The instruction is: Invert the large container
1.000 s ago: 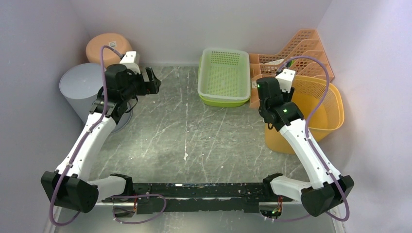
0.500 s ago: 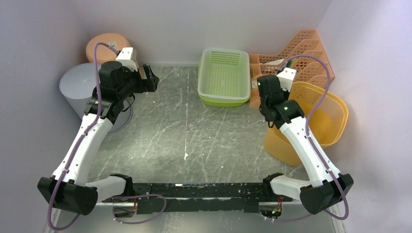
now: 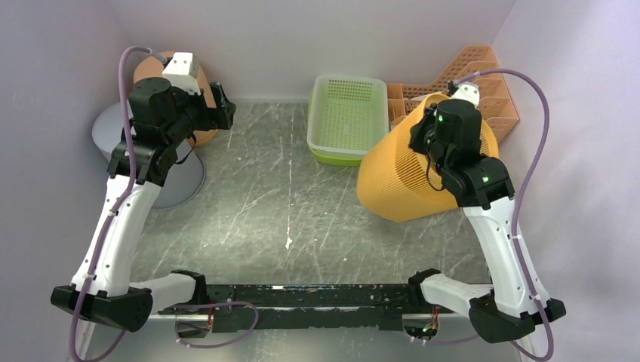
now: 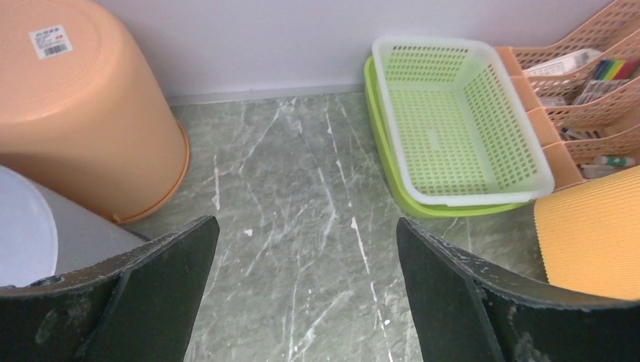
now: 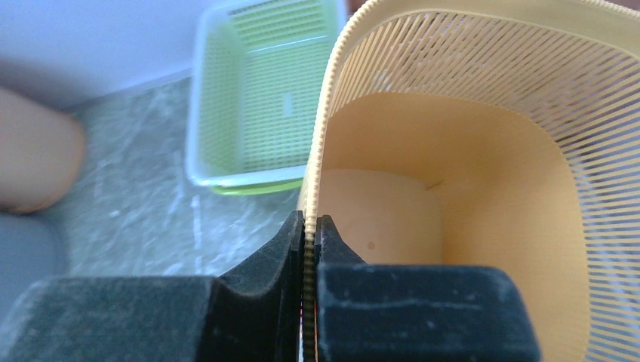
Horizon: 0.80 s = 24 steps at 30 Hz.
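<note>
The large container [image 3: 404,185] is a yellow-orange slatted basket, lifted and tipped onto its side with its base toward the table's middle. My right gripper [image 5: 309,222] is shut on its rim: one finger is outside the wall and one inside the hollow basket [image 5: 468,151]. In the top view that wrist hides the gripped rim. Far from it, at the back left, my left gripper [image 3: 223,109] stands wide open above the floor with nothing between its fingers [image 4: 162,271]. The basket's side [image 4: 596,234] shows at the right edge of the left wrist view.
Stacked green trays [image 3: 347,121] sit at the back, just left of the tipped basket. An orange file organizer [image 3: 483,75] stands in the back right corner. An upturned peach bucket [image 4: 68,98] and a grey bin [image 3: 113,132] stand beside the left arm.
My right gripper has shut on the basket's rim, then lifted and tipped it leftward from upright onto its side. The left arm has risen and swung toward the back left, still open.
</note>
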Each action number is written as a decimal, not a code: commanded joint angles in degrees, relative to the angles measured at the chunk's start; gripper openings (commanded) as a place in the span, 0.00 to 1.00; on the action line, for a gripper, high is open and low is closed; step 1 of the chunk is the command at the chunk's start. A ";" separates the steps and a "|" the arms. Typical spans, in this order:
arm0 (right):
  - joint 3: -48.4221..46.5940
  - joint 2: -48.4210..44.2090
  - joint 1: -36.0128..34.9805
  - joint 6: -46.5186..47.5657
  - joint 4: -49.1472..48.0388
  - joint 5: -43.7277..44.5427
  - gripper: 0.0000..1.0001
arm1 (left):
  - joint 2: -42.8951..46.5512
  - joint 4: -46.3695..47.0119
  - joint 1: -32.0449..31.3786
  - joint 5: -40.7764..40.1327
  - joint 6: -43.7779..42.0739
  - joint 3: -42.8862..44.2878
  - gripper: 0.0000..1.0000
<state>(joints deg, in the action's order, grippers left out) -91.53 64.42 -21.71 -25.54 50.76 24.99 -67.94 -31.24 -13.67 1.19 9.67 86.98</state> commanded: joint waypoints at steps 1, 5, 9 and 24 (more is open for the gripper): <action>5.34 -1.85 -0.08 -3.12 -10.53 -15.29 0.00 | 1.88 -3.95 -0.30 -3.50 -1.34 1.82 1.00; 15.04 -2.22 -0.95 -8.37 -22.89 -25.93 0.00 | 2.56 -6.75 -0.30 -8.52 -2.83 2.18 1.00; 19.45 -0.86 -5.80 -11.76 -34.18 -26.65 0.00 | 5.42 -6.84 -0.22 -12.56 -3.84 -0.61 1.00; 16.15 14.78 -28.61 -17.11 -61.58 -17.50 0.00 | 9.78 -8.86 -0.22 -17.14 -4.90 0.91 1.00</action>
<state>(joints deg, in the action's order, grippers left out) -77.80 79.35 -50.65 -35.24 13.61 7.51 -59.46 -39.29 -13.72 -14.13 5.91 86.54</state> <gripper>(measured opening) 0.067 0.997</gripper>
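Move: The right hand pinches the rim of the yellow container, whose middle is about 4 cm ahead, 5 cm to its right and 14 cm below. It is being taken to the open table some 38 cm left, 7 cm ahead and 37 cm down; the green tray stands about 22 cm ahead, 14 cm left and 34 cm below. From the empty left hand, the yellow container lies some 52 cm right, 2 cm back and 17 cm lower. Leftward in one fast sweep of about 29 cm, the right hand carries the yellow container past the near side of the green tray towards the open table, sinking about 6 cm, turning some 40 degrees counter-clockwise and rolling its left side up, fingers still pinching the rim. The left hand, wide open, draws left and back over the grey container by several centimetres, turning slightly counter-clockwise. ##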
